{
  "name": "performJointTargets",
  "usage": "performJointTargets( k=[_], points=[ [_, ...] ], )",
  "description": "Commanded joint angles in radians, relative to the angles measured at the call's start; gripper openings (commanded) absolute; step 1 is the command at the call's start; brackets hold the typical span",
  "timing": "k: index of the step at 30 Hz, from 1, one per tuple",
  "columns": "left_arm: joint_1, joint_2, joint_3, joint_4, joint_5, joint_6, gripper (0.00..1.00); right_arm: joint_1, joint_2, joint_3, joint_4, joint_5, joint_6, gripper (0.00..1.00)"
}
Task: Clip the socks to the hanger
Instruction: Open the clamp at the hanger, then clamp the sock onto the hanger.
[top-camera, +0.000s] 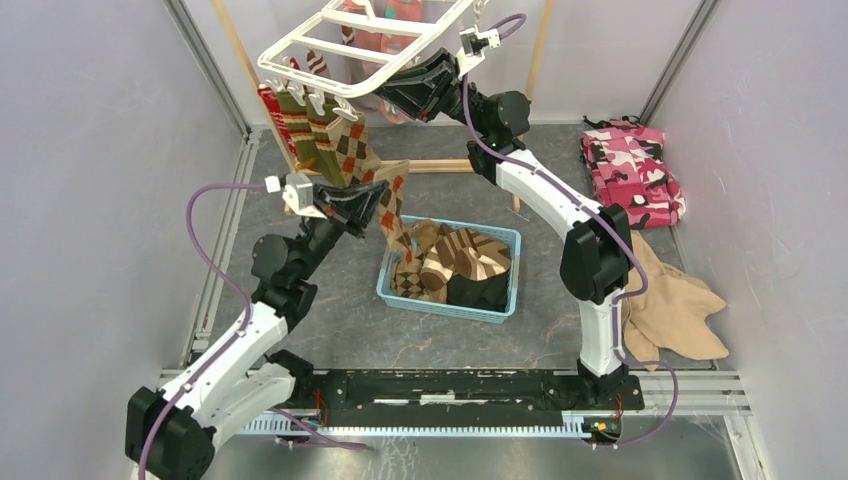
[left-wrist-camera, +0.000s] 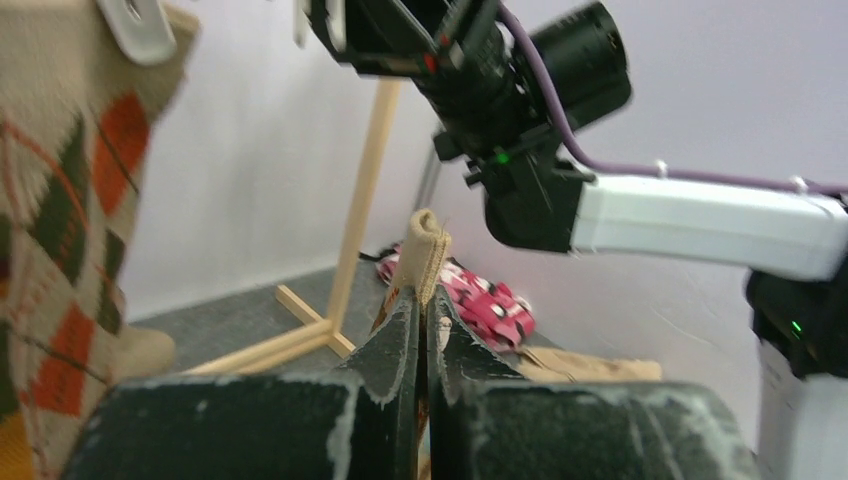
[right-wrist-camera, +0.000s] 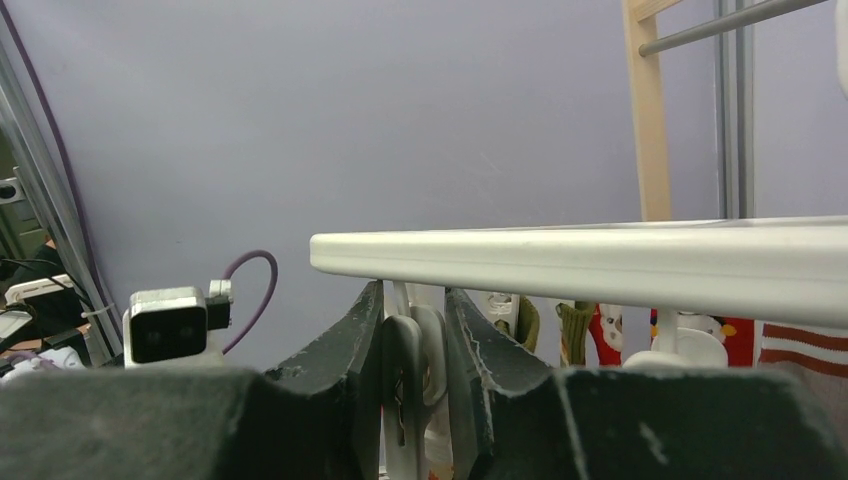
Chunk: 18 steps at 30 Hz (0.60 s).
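The white hanger (top-camera: 350, 50) hangs at the top, with several argyle and striped socks (top-camera: 315, 130) clipped along its left rim. My left gripper (top-camera: 378, 205) is shut on the cuff of a tan argyle sock (top-camera: 398, 225), whose foot trails down toward the basket. In the left wrist view the tan cuff (left-wrist-camera: 430, 245) sticks up between the closed gripper (left-wrist-camera: 422, 300). My right gripper (top-camera: 395, 95) sits under the hanger's near rim. In the right wrist view the gripper (right-wrist-camera: 413, 295) is shut on a white clip (right-wrist-camera: 415, 345) just below the rim bar (right-wrist-camera: 600, 255).
A light blue basket (top-camera: 445, 308) holds more socks (top-camera: 460, 255). A pink camouflage cloth (top-camera: 632, 170) lies at the back right and a beige cloth (top-camera: 675, 310) at the right. A wooden frame stand (top-camera: 440, 166) stands behind the basket.
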<state>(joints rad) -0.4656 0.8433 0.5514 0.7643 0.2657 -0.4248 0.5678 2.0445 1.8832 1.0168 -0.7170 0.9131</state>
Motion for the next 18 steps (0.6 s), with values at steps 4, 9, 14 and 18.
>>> performJointTargets(
  k=[4,9,14,18],
  points=[
    [0.007,0.12,0.156,0.017,-0.143,0.087,0.02,0.006,-0.059,0.017,0.012,0.0,-0.008,0.0],
    [0.007,0.201,0.223,0.04,-0.157,0.073,0.02,0.004,-0.06,0.016,0.011,0.001,-0.006,0.0],
    [0.007,0.24,0.271,0.054,-0.176,0.065,0.02,0.004,-0.059,0.014,0.011,0.002,-0.005,0.0],
    [0.007,0.26,0.298,0.059,-0.188,0.054,0.02,0.005,-0.059,0.013,0.012,0.002,-0.004,0.0]
  ],
)
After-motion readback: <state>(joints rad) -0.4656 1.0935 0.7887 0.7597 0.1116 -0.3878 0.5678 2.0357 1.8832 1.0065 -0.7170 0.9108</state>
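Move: The clamp to be filled lies about 9 cm ahead of the left hand, 1 cm to its right and some 11 cm above; the right hand already has it between its fingers, its middle about 2 cm straight below that hand. The argyle sock already clipped hangs with its middle about 5 cm ahead, 8 cm left and 1 cm above the left hand; the green striped sock hangs beyond it, some 5 cm ahead, 13 cm left and level. The argyle sock, still pinched near its cuff by the shut left fingers, is carried forward about 7 cm and up some 3 cm towards the clamp, passing to the right of the clipped sock and easing off at the end while the wrist turns about 10 degrees counter-clockwise. The right hand stays put and keeps its squeeze on the clamp. ##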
